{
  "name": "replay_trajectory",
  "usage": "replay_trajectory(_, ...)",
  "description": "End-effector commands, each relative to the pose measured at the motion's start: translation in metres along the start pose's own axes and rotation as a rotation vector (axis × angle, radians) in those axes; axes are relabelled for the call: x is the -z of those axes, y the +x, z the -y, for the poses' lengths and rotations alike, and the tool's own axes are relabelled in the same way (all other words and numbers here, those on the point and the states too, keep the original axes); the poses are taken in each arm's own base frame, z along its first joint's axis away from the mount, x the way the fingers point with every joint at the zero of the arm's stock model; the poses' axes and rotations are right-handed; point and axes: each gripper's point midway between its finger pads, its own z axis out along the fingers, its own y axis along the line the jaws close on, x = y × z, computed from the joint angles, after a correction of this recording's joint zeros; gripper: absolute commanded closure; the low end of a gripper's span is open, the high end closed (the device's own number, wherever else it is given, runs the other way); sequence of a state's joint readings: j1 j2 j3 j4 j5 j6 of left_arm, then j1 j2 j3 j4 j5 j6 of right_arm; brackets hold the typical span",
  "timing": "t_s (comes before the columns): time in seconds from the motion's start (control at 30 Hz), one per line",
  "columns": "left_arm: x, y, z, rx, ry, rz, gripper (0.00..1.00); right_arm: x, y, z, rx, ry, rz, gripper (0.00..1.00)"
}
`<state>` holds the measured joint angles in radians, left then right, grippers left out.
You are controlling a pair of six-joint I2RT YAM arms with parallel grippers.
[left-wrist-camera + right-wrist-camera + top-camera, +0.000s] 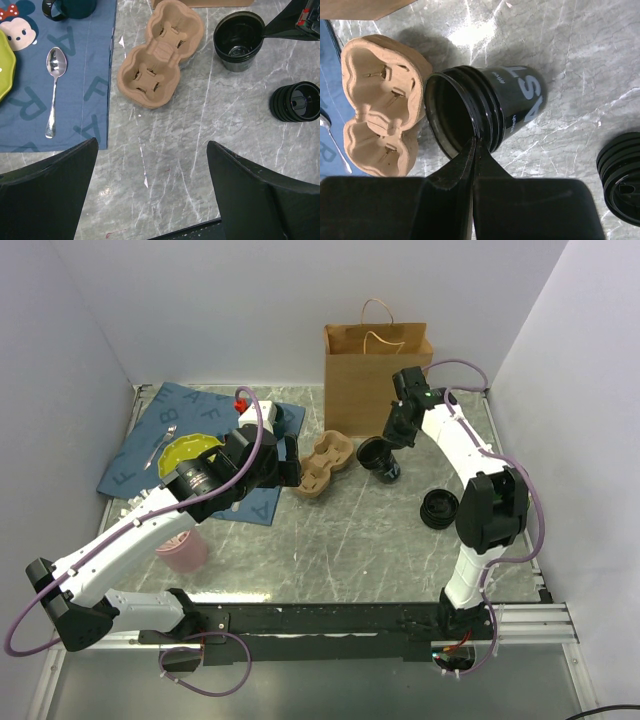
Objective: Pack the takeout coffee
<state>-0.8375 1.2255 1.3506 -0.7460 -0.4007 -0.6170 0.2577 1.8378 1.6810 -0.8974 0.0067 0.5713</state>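
The black paper cup stands open, with no lid on it, just right of the brown pulp cup carrier. Several rims show at its mouth in the right wrist view. My right gripper is shut on the cup's rim, its fingertips pinched at the near edge. The left wrist view shows the cup and the carrier. A stack of black lids lies on the table to the right. My left gripper is open and empty above bare table, near the carrier. A brown paper bag stands behind.
A blue mat at the left holds a green plate, a spoon and a dark green mug. A pink cup stands under my left arm. White walls close in the table on both sides.
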Motion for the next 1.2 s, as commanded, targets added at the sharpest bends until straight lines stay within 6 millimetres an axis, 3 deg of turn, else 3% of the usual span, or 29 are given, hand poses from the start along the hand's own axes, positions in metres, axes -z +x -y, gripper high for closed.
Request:
replay_trajectory(0.0,0.005,-0.007,0.001,0.021,0.009,0.026,0.03,0.016,-0.006,-0.007,-0.008,-0.041,0.052,1.0)
replay_trajectory(0.4,0.005,-0.008,0.004,0.024,0.018,0.026,0.03,0.02,-0.004,0.009,-0.045,-0.049,0.087,1.0)
replay_trajectory(1.17,-0.006,-0.005,0.023,0.018,0.071,-0.021,0.03,0.042,0.0,0.037,-0.143,-0.269,0.197,1.0)
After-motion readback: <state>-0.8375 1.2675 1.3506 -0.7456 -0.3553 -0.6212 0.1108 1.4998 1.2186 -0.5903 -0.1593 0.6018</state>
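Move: The right hand, fingers shut, already has the near rim of the nested, tipped black cups; the stack's middle is about 3 cm left of it and 4 cm below. The cup tray lies some 14 cm left and 2 cm farther out, the lid stack about 13 cm right and 9 cm back, both roughly 12 cm below. From the open left hand the cup stack is some 15 cm ahead, 20 cm right and 17 cm lower. Keeping its pinch on the cup rim, the right hand draws the tipped stack back and to the right in about equal parts, some 5 cm in all, away from the cup tray and towards the lids, dipping about 1 cm early and regaining that height by the end. Meanwhile its wrist rolls its left side up and swings the fingertips outward, about 15 degrees together, and late on the left hand, empty and wide open, starts to the right and down by a bare 2 cm. ##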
